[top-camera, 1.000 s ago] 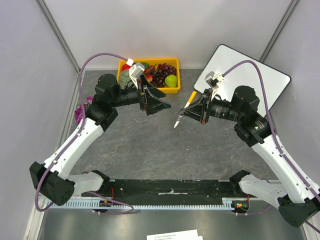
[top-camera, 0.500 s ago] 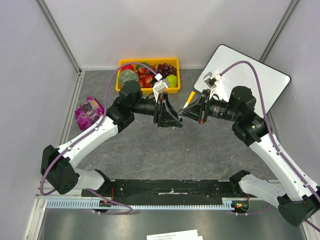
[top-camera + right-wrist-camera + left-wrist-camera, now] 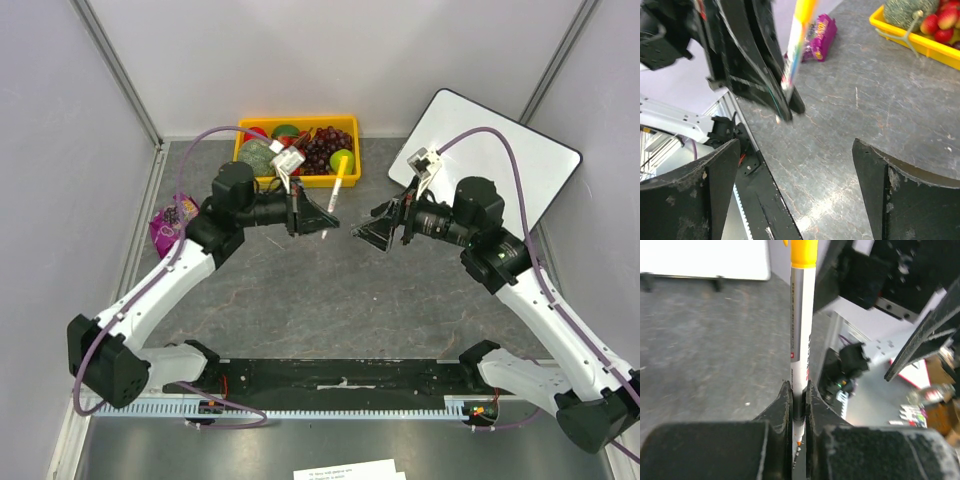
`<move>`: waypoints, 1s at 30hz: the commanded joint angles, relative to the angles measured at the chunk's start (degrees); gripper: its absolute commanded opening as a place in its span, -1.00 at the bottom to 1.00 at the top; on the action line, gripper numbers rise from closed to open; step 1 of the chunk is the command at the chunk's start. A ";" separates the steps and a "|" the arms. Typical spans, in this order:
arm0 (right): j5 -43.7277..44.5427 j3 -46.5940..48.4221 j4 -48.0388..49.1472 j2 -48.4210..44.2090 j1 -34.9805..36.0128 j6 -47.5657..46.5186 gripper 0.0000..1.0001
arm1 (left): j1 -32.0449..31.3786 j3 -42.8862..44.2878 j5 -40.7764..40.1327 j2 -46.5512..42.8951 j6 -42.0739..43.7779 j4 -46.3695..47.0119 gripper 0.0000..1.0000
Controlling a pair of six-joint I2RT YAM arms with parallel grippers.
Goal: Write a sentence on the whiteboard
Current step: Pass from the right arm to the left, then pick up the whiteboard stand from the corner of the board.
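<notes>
The whiteboard (image 3: 500, 150) leans at the back right, its face plain white; the sentence is not in view. The board's edge also shows in the left wrist view (image 3: 705, 260). My left gripper (image 3: 327, 215) is shut on a silver marker with a yellow-orange cap (image 3: 338, 188), pinched near its tip (image 3: 801, 315) between the jaws (image 3: 798, 390). My right gripper (image 3: 362, 232) faces it from the right, open and empty (image 3: 795, 150), a short gap away. The marker (image 3: 797, 45) stands in front of it.
A yellow tray (image 3: 300, 181) of fruit sits at the back centre, just behind the left gripper, and shows in the right wrist view (image 3: 900, 31). A purple packet (image 3: 172, 222) lies at the left (image 3: 820, 37). Grey walls close in on both sides.
The marker has passed from my right gripper to my left. The left jaws shut on it, the right jaws opened and stayed about where they were. The left arm pulled the marker slightly left.
</notes>
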 commanded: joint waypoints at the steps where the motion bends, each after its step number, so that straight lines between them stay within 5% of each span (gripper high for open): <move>1: 6.10 -2.23 -2.07 1.19 -0.43 -0.10 0.96 | 5.34 0.08 -9.26 -5.58 3.02 -8.83 -0.96; 7: 23.83 -2.41 -10.32 7.68 -2.01 0.33 0.96 | 10.18 1.92 -12.61 -10.59 6.35 -19.11 -0.96; 13: 32.90 -4.17 -11.57 15.42 -12.02 4.64 0.96 | 10.71 3.68 -12.26 -11.30 10.75 -26.33 -0.96; 30: 60.17 1.97 -13.14 39.33 -17.39 11.06 0.93 | 11.06 -6.78 -8.75 -14.81 11.46 -23.88 -0.96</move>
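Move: The left hand already holds the marker; the whiteboard lies some 37 cm ahead, 40 cm right of it and 30 cm below. From this hand the fruit tray is about 40 cm ahead and 8 cm left, the purple bag 20 cm ahead and 37 cm left, both roughly 28 cm down. From the open, empty right hand the whiteboard is about 37 cm ahead, 33 cm right and 33 cm below; the marker is some 7 cm left, about level in depth and height. Down, to the right and forward the right hand sweeps away from the marker, about 28 cm down and 20 cm right, towards the whiteboard's near edge, turning clockwise until its wide-open fingers point mostly down. The left hand keeps its grip on the marker and draws it left, easing forward and back, then sinks, rotating some 20 degrees counter-clockwise. ##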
